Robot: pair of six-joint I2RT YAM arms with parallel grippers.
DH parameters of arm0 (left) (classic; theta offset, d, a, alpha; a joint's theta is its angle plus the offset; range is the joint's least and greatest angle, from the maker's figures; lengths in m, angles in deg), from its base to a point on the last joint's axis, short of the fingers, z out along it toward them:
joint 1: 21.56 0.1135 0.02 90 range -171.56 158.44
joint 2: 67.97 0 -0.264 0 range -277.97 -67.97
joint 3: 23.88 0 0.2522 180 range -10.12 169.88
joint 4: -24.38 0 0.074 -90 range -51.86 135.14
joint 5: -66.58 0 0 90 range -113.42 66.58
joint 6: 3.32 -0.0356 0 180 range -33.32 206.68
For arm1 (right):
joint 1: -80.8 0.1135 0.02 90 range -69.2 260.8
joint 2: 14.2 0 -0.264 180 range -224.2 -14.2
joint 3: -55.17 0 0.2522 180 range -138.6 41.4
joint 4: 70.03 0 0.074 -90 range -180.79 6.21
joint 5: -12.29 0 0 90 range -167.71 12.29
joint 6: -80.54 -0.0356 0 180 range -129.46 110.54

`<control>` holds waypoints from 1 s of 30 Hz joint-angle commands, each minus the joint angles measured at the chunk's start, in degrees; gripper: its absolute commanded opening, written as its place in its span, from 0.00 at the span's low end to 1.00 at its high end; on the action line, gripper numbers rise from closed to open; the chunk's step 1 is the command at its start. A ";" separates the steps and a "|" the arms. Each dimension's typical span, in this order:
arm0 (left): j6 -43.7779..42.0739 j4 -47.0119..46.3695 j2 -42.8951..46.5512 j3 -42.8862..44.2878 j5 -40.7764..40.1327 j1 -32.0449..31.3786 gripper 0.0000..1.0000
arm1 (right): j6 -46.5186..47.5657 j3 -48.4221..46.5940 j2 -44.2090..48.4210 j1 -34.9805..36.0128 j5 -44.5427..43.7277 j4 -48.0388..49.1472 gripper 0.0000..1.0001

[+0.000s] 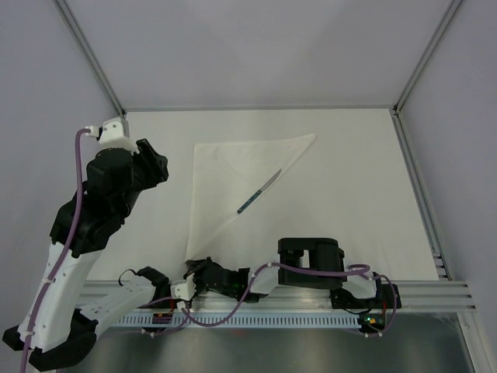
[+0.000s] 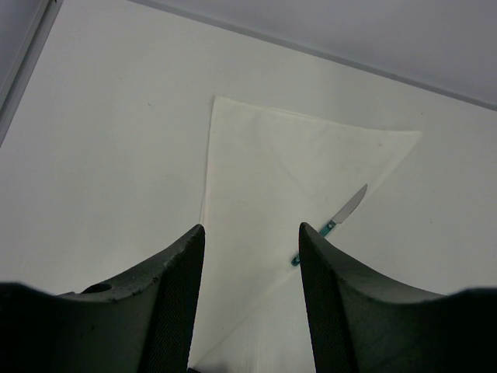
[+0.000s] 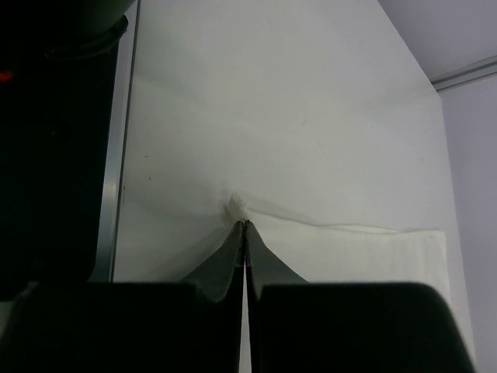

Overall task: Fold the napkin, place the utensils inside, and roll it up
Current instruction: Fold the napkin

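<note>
The white napkin (image 1: pixel 233 175) lies on the table folded into a triangle, one point at the far right and one at the near left. A knife (image 1: pixel 259 192) with a teal handle rests along its diagonal edge. My right gripper (image 1: pixel 189 273) is low at the near point, shut on the napkin's corner (image 3: pixel 235 207), which puckers up at the closed fingertips (image 3: pixel 244 224). My left gripper (image 1: pixel 159 167) hangs above the table to the left of the cloth, open and empty (image 2: pixel 252 233), looking down on the napkin (image 2: pixel 287 171) and knife (image 2: pixel 342 217).
The white table (image 1: pixel 349 202) is bounded by grey walls with metal frame posts at the back corners. An aluminium rail (image 1: pixel 435 291) carrying the arm bases runs along the near edge.
</note>
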 commanded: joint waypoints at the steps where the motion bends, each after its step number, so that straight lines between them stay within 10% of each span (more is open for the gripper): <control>1: 1.32 -1.81 -0.30 -0.30 1.03 -0.19 0.56 | -2.45 -1.69 0.79 -0.60 -0.22 1.15 0.02; 24: 1.23 -2.16 0.49 -0.65 0.77 -0.19 0.56 | -9.74 -1.60 8.08 -5.44 6.37 -6.23 0.00; 30: 0.97 -2.08 0.67 -0.74 0.60 -0.19 0.57 | -10.80 0.68 10.54 -5.52 12.87 -7.99 0.34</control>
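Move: The right hand's shut fingers are at the napkin's near left corner, whose middle is about 1 cm to their left, level ahead and roughly 1 cm below. From that hand, the knife lies some 22 cm ahead and 21 cm to the right, and the napkin's far left corner about 37 cm ahead and 2 cm right, both near table height. The idle left hand has the near corner about 12 cm back, 2 cm right and 36 cm below. The right hand draws the pinched napkin corner about 4 cm forward, then backs up and rises, opening to release. ##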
